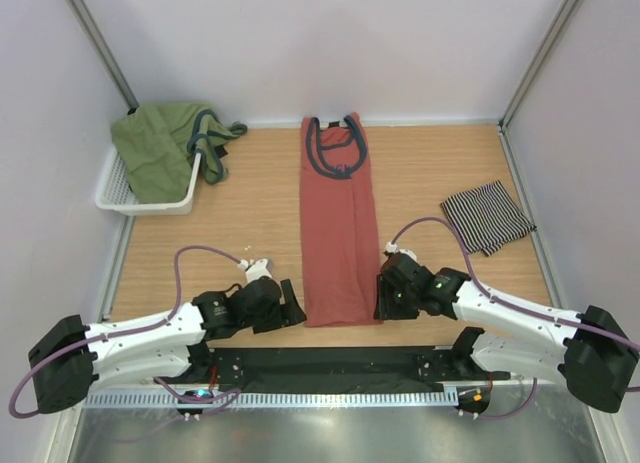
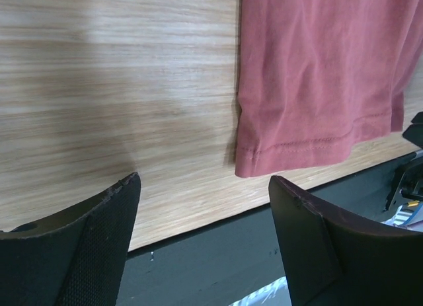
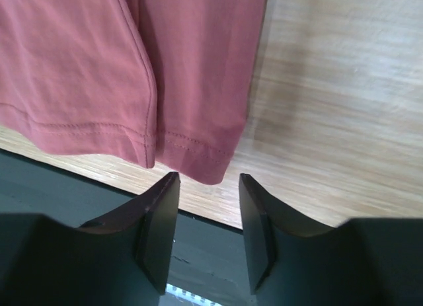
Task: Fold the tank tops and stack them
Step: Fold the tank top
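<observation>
The salmon-red tank top [image 1: 338, 223], folded lengthwise into a long strip, lies flat down the middle of the table with its dark teal neck trim at the far end. My left gripper [image 1: 294, 312] [image 2: 205, 184] stands open just left of the near hem corner [image 2: 248, 166], nothing between its fingers. On the other side, my right gripper [image 1: 384, 303] [image 3: 208, 180] is open at the right hem corner [image 3: 210, 167], which lies just beyond its fingertips. The striped tank top [image 1: 487, 216] lies folded at the right.
A white basket [image 1: 140, 205] at the back left holds a green garment [image 1: 160, 148] with dark trim spilling over its rim. The table's near edge and a dark strip [image 2: 218, 253] lie right under both grippers. Walls close in on three sides.
</observation>
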Robot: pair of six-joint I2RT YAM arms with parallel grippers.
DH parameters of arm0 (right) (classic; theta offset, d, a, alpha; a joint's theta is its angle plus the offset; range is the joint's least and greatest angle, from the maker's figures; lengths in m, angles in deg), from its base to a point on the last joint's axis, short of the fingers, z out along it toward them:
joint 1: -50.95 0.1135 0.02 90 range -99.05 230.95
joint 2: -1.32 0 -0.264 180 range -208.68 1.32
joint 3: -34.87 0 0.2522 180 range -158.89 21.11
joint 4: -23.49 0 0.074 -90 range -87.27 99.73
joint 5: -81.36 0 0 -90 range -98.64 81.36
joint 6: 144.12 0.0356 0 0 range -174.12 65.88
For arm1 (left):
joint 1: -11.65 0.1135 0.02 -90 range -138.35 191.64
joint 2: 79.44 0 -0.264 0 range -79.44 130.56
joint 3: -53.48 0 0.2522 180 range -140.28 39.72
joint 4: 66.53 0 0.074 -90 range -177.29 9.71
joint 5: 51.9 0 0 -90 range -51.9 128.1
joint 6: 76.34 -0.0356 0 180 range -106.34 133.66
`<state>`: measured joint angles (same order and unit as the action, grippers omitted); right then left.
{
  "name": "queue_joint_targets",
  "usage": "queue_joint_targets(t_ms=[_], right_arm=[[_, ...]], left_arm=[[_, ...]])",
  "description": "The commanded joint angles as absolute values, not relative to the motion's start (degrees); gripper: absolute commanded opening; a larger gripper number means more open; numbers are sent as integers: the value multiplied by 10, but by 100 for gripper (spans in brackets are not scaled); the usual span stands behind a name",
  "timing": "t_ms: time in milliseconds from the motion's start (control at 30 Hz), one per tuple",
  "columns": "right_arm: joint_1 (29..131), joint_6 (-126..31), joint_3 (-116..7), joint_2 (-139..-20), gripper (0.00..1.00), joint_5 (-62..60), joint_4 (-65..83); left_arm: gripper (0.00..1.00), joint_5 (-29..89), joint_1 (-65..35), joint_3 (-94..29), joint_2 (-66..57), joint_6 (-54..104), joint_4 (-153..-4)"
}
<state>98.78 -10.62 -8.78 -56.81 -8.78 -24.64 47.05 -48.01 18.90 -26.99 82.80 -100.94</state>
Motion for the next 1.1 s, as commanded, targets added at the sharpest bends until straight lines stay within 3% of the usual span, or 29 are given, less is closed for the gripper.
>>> queue_joint_targets(t_ms=[0,67,400,467,500,533,600,800,900,967,1000,1067], right_arm=[[1018,-45,-77,-580,46,-122,-230],[1020,-32,-73,-582,41,-116,-217],[1032,-17,-64,-596,44,-141,-205],[1032,-16,-57,-606,39,-136,-185],[1032,-14,-51,-611,33,-129,-178],[1033,-13,-49,-614,19,-124,-172],[1040,-8,-46,-620,11,-122,-165],[1054,-4,-41,-616,2,-116,-160],[1057,2,-36,-616,1,-116,-151],[1059,4,-36,-614,1,-115,-151],[1060,4,-38,-612,1,-116,-152],[1060,5,-43,-607,1,-118,-160]], left_arm=[[78,482,-494,174,-250,849,-980],[77,482,-498,173,-242,855,-971],[70,472,-507,168,-195,865,-925],[66,471,-511,163,-177,869,-915],[65,471,-512,163,-171,870,-911],[61,468,-513,163,-167,874,-908],[59,465,-514,163,-155,876,-896],[48,467,-516,169,-141,887,-889],[40,469,-517,174,-139,893,-888],[29,471,-517,176,-138,893,-888],[17,471,-517,176,-139,893,-889],[4,470,-517,174,-143,892,-893]])
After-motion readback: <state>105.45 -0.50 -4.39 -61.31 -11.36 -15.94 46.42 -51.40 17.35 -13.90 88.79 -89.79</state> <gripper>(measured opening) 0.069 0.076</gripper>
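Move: The left hand's target, the tank top's left hem corner, lies about 4 cm to its right, level fore and aft, some 2 cm below; the right hem corner is about 18 cm to its right. The right hand's target, that right corner, lies about 1 cm back, 1 cm left and 3 cm below it. From the right hand, the neckline is roughly 46 cm ahead and 9 cm left, the striped top roughly 33 cm ahead and 24 cm right. Both hands sink and pinch the hem corners, left hand moving 4 cm right, right hand easing 2 cm left. ##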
